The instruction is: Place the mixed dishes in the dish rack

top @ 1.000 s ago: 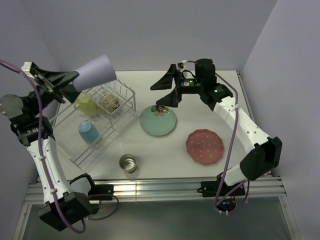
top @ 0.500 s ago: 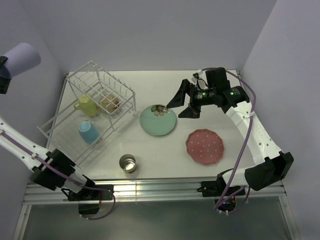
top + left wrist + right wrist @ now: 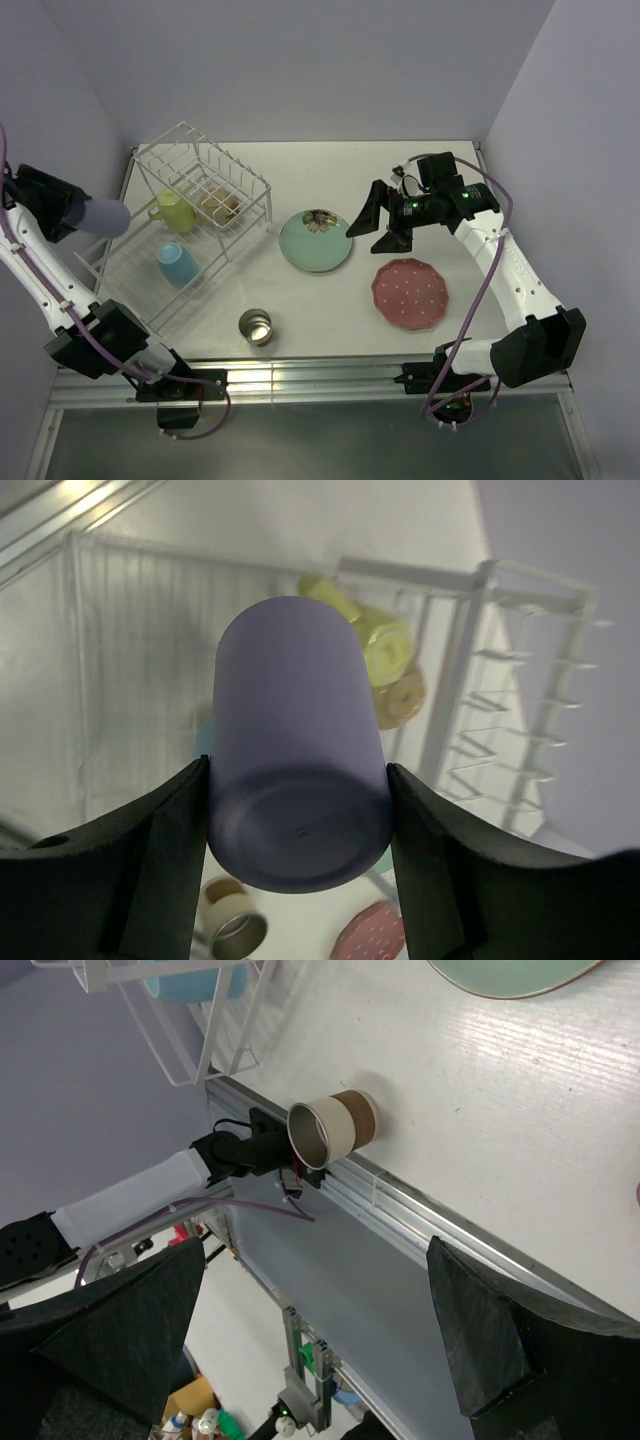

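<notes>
My left gripper (image 3: 72,210) is shut on the lavender cup (image 3: 108,216), held sideways just left of the white dish rack (image 3: 268,186). In the left wrist view the lavender cup (image 3: 298,740) fills the space between both fingers, its base toward the camera. A yellow mug (image 3: 175,212), a cream bowl (image 3: 220,207) and a light blue mug (image 3: 177,263) sit in the rack. On the table are the metal cup (image 3: 256,326), the mint-green plate (image 3: 316,241) and the pink dotted plate (image 3: 410,292). My right gripper (image 3: 383,222) hangs open and empty between the two plates.
Grey walls close in the table on the left, back and right. An aluminium rail (image 3: 320,380) runs along the near edge. The right wrist view looks past the metal cup (image 3: 330,1130) and over the table edge toward the left arm's base (image 3: 130,1200).
The left arm swung the lavender cup from above the rack out to the far upper left, then down beside the rack's left side. The right gripper drifted right, off the green plate's far rim.
</notes>
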`<state>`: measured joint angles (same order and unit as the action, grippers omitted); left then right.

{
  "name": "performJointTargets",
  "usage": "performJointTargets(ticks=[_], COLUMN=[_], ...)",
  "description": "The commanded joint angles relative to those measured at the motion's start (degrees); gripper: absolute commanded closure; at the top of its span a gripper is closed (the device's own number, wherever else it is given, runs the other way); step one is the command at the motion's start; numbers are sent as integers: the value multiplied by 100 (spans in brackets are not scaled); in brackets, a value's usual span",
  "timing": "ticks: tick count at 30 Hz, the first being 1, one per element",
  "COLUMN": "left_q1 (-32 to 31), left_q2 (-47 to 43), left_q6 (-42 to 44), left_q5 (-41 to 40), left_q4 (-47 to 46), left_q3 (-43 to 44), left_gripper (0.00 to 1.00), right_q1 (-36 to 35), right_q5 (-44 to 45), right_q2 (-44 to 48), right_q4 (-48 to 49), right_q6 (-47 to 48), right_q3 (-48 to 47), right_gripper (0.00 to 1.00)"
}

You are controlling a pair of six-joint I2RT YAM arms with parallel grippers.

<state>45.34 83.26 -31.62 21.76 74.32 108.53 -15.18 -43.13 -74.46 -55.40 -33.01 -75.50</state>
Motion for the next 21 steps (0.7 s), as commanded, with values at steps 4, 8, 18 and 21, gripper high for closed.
performJointTargets(ticks=[4, 8, 18, 21], left_q1=[-710, -904, -1730, -1853], left_q2=[-187, -276, -153, 40], left_q6=[112, 50, -406, -442], left_q5=[-1428, -1710, -2009, -2061], left_q4=[48, -382, -1314, -1613], left_q3=[-726, -1202, -2336, -2372], left_gripper=[100, 100, 100, 100], right_q1=[112, 120, -54, -239], right_q5=[-125, 33, 156, 296], right_q2=[1, -8, -139, -236], right_q4=[-173, -322, -481, -595], right_q6=[480, 594, 797, 893], right_q3=[-70, -140, -228, -412], right_gripper=[0, 0, 0, 0])
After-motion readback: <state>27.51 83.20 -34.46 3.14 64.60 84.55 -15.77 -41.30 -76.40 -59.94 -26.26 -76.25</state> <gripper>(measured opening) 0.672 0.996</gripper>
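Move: The purple cup, already in my left hand, is bound for the free spot in the rack's lower tray, about 28 cm below that hand, roughly 9 cm to its right and 3 cm ahead. The blue mug sits level with the hand and some 16 cm right, 28 cm down; the green mug is 13 cm ahead and 16 cm right, the tan bowl 15 cm ahead and 26 cm right, both some 26 cm down. From my right hand that spot is about 50 cm left, 8 cm ahead and 21 cm down. Keeping my grip on the purple cup, I lower my left hand about 13 cm towards the open part of the lower tray, almost straight down at first, then slanting right and slightly forward towards the blue mug, some 4 cm rightward in all. Meanwhile I tip the fingers about 20 degrees more steeply downward. ##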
